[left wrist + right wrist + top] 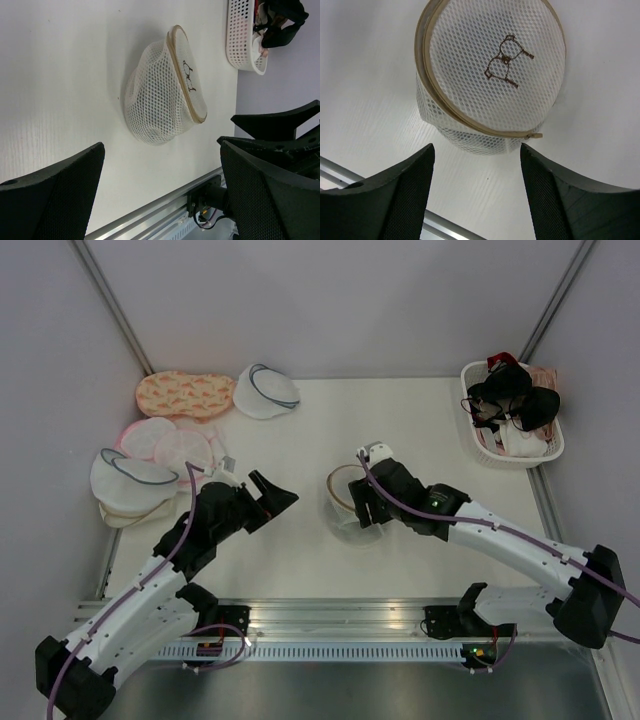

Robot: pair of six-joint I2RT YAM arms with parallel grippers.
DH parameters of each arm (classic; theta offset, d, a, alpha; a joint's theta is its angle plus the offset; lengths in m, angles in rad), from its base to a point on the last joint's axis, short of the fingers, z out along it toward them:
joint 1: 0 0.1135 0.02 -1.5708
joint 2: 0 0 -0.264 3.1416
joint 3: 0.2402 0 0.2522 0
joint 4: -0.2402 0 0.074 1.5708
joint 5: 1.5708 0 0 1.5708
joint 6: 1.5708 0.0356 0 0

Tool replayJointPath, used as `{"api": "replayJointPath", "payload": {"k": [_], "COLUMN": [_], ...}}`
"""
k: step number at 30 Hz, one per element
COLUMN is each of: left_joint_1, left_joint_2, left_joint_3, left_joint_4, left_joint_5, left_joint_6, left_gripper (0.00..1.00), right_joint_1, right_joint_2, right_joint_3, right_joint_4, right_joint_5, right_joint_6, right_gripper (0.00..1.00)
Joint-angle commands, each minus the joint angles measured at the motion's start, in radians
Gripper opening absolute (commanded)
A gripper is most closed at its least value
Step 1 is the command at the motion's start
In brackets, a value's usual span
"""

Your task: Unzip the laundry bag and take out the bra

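Note:
The laundry bag (338,490) is a round white mesh pouch with a tan zipper rim, lying mid-table. It shows tilted on its side in the left wrist view (165,90) and from above in the right wrist view (490,70), with the bra drawing facing up. Its zipper pull (536,134) sits at the near right of the closed rim. No black shows through the mesh. My right gripper (368,518) is open just above the bag's near side (476,150). My left gripper (283,505) is open and empty, left of the bag (162,150). Black bras (515,395) lie in a basket.
A white perforated basket (510,455) stands at the back right, also in the left wrist view (240,35). Grey-rimmed pouches (265,390), pink-rimmed pouches (165,440) and an orange patterned one (185,393) are piled at the back left. A metal rail (340,615) runs along the near edge.

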Motion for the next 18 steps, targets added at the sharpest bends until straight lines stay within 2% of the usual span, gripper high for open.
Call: {"api": "replayJointPath", "payload": {"k": [1, 4, 12, 18], "left_joint_1": [0.003, 0.003, 0.003, 0.003], "left_joint_2": [0.007, 0.001, -0.053, -0.071], "left_joint_3": [0.005, 0.002, -0.01, -0.018], "left_joint_4": [-0.015, -0.016, -0.048, -0.061], "left_joint_5": [0.002, 0.007, 0.005, 0.001], "left_joint_6": [0.022, 0.019, 0.01, 0.007], "left_gripper": [0.99, 0.99, 0.99, 0.99], "right_joint_1": [0.002, 0.003, 0.002, 0.002], "right_joint_2": [0.076, 0.181, 0.32, 0.386], "right_joint_3": [0.077, 0.12, 0.183, 0.212], "right_joint_4": [0.039, 0.078, 0.209, 0.255], "right_joint_5": [0.042, 0.079, 0.118, 0.032], "right_joint_6": [-0.024, -0.027, -0.03, -0.037], "right_gripper": [0.73, 0.73, 0.73, 0.72]}}
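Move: The laundry bag's middle lies about 6 cm ahead of the right hand, 4 cm to its left and some 7 cm below; the white basket stands roughly 28 cm ahead and 33 cm to its right, and the folded white bag about 33 cm ahead and 23 cm to its left. From the idle left hand, the laundry bag is some 16 cm to the right, 5 cm ahead and 9 cm lower. Open-fingered, the right hand reaches about 9 cm forward-left, sinking 3 cm, to the laundry bag's partly unzipped rim. ##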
